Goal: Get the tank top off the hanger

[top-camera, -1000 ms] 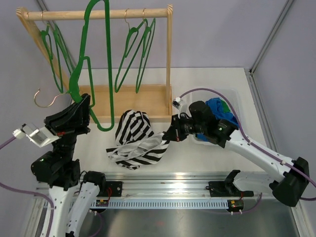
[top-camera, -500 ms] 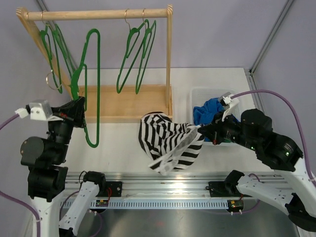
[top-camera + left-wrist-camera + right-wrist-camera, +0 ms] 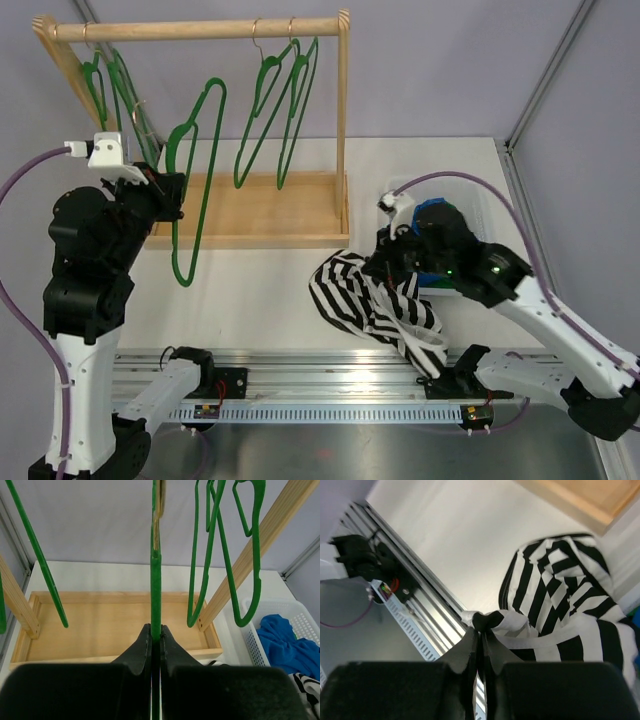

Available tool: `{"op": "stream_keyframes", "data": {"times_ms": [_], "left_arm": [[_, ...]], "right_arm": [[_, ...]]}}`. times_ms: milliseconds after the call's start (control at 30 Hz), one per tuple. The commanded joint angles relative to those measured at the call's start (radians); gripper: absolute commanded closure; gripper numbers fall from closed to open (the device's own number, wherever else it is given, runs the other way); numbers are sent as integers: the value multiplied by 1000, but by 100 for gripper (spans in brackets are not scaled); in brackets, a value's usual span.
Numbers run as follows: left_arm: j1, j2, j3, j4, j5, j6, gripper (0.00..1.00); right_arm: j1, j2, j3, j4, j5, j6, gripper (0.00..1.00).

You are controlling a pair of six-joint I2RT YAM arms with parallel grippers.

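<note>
The black-and-white striped tank top (image 3: 365, 295) is off the hanger and hangs bunched from my right gripper (image 3: 386, 264), its lower part near the table's front edge. In the right wrist view the right gripper (image 3: 481, 629) is shut on a fold of the tank top (image 3: 555, 590). My left gripper (image 3: 168, 196) is shut on the bare green hanger (image 3: 196, 170) and holds it upright beside the wooden rack. In the left wrist view the left gripper (image 3: 155, 634) pinches the hanger's green stem (image 3: 156, 590), and its metal hook (image 3: 158, 502) points up.
The wooden rack's rail (image 3: 200, 28) carries several other green hangers (image 3: 275, 100), above its wooden tray base (image 3: 260, 205). A white basket (image 3: 478, 200) with blue cloth (image 3: 440, 214) stands at the right. A metal rail (image 3: 330, 378) runs along the near edge.
My right gripper pulled the tank top right, off the hanger, then back toward the front middle. My left arm rose and carried the bare hanger up toward the rack.
</note>
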Motion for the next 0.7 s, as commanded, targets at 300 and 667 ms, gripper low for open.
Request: {"op": "stream_keyframes", "data": {"times_ms": [300, 667], "left_arm": [[3, 318, 416, -205, 86, 104, 100], [3, 580, 684, -293, 91, 147, 100]], "right_arm": [[1, 194, -74, 259, -32, 128, 9], [1, 84, -49, 249, 37, 142, 4]]}}
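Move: The empty hanger is in my left hand, and the free stretch of rack bar lies about 16 cm ahead and 12 cm above. Two hangers hang some 14 cm to its right, others 14 cm to its left, all about 15 cm ahead. My right hand pinches an edge of the tank top, whose heap is about 8 cm below and 4 cm right; the white tray is 16 cm ahead, 17 cm right, 11 cm below. I drop my right hand about 7 cm, easing left and a little forward, then spread its fingers wide to let go of the tank top and start rising again. Meanwhile my left hand keeps its pinch on the hanger and carries it some 8 cm forward towards the rack bar, first lifting, then dipping, while tipping down a little. ##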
